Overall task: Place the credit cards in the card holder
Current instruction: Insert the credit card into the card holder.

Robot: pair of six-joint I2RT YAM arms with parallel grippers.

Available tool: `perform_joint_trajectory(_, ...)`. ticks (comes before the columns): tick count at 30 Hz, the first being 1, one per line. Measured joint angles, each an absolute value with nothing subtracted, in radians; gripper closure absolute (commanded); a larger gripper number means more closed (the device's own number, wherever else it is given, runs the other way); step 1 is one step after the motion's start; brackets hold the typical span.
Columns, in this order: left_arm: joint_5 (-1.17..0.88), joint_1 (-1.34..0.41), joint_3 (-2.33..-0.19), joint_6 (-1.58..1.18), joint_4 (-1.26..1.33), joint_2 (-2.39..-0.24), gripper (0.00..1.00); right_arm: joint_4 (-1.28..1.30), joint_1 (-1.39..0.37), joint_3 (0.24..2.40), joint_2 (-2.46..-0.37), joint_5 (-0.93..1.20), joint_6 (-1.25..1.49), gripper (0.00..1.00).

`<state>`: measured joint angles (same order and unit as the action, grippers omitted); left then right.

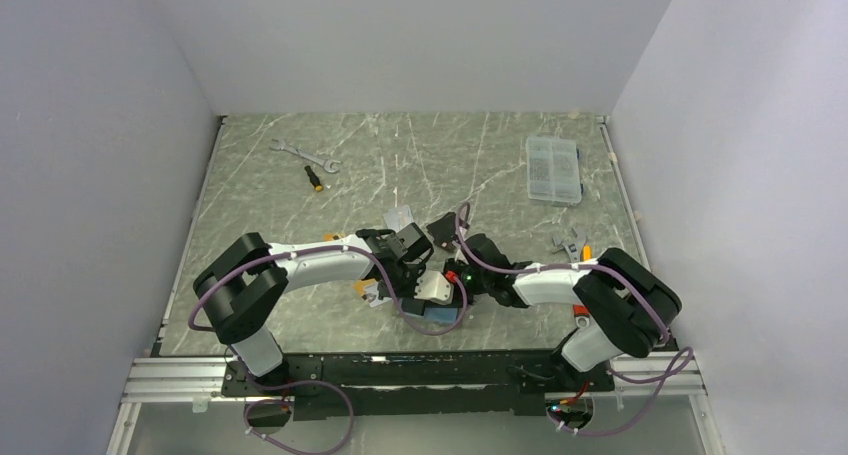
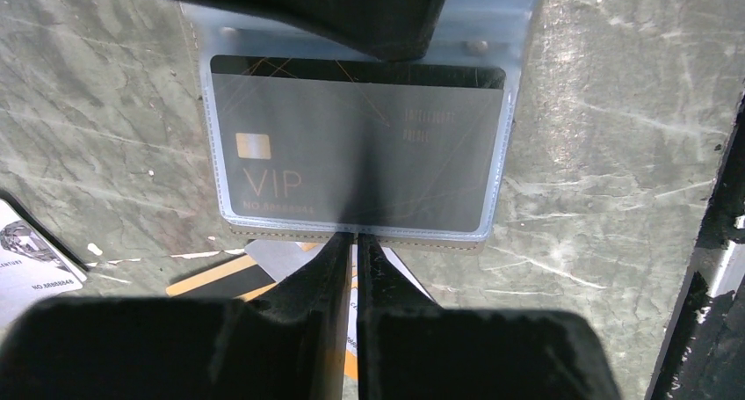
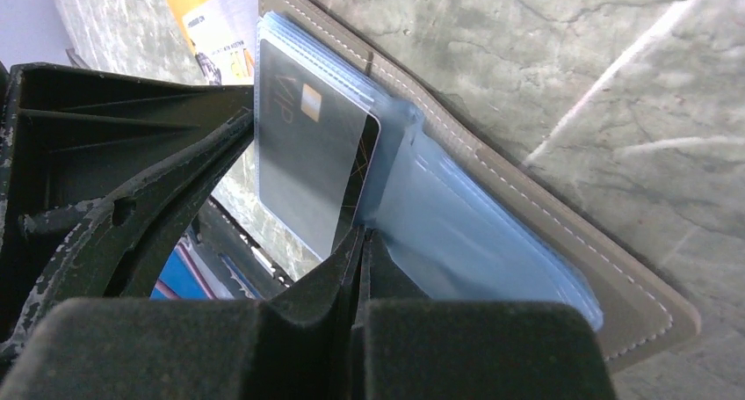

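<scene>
The grey-taupe card holder (image 3: pixel 562 242) lies open on the table, its pale blue sleeves (image 3: pixel 474 233) fanned out. One sleeve stands raised with a dark VIP credit card (image 2: pixel 351 154) inside it. My left gripper (image 2: pixel 356 236) is shut on the near edge of that raised sleeve. My right gripper (image 3: pixel 362 235) is shut, with its tips against the sleeve's lower corner beside the card, and nothing shows between its fingers. Loose credit cards lie under the left gripper: a gold-orange one with a black stripe (image 2: pixel 206 279) and a silver one (image 2: pixel 281 255).
A white card (image 2: pixel 26 259) lies at the left. A black pouch (image 1: pixel 441 225) sits behind the grippers. A clear compartment box (image 1: pixel 553 169) stands at the back right, with a wrench (image 1: pixel 305 155) and a small screwdriver (image 1: pixel 315 178) at the back left. The table's dark front rail (image 2: pixel 712 286) is close.
</scene>
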<state>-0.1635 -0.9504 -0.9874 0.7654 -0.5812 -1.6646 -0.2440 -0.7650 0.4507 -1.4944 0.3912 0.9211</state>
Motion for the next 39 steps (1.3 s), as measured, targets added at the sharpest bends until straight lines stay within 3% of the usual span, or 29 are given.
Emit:
perform_joint_trajectory(14,-0.161,-0.951,-1.001,0.763,-0.602,-1.674,0.89,-0.179,-0.771,0.503,-1.523,0.403,0.900,1.00)
perform_joint_trajectory(20,-0.209,-0.979,-1.033,0.755,-0.602,-1.703,0.87,-0.105,-0.685,0.458,-1.399,0.382,0.874,1.00)
perform_joint_trajectory(32,-0.330,-0.944,-1.148,0.711,-0.669,-1.702,0.74,0.154,-0.552,0.444,-1.209,0.341,0.760,0.80)
perform_joint_trajectory(34,-0.337,-0.906,-1.148,0.704,-0.693,-1.670,0.70,0.187,-0.551,0.455,-1.209,0.339,0.748,0.74)
perform_joint_trajectory(39,-0.327,-0.801,-1.150,0.694,-0.754,-1.516,0.43,0.243,-0.551,0.530,-1.218,0.334,0.720,0.62)
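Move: The black card is already in the holder's left pocket, its middle about 3 cm to the right of the left fingertips and about 1 cm below. From the right fingertips, at its right long edge, it lies some 3 cm left and 1 cm ahead, 1 cm down. The loose silver card is about 4 cm left and 1 cm ahead of the left hand; the holder's blue right sleeve is some 4 cm right and 1 cm ahead of the right hand. The right hand, fingers shut, keeps its tips on the card's edge and nudges just under 1 cm left towards the pocket's closed end, then comes away about 8 cm to the right over the blue sleeve, a little forward and up, opening its fingers partway. The left hand holds at the holder's left edge through that push, then drags the holder right and back by some 2 cm with its nearly shut tips before lifting clear, curving forward and back to the left to end about 9 cm higher, fingers opening to nearly half. ##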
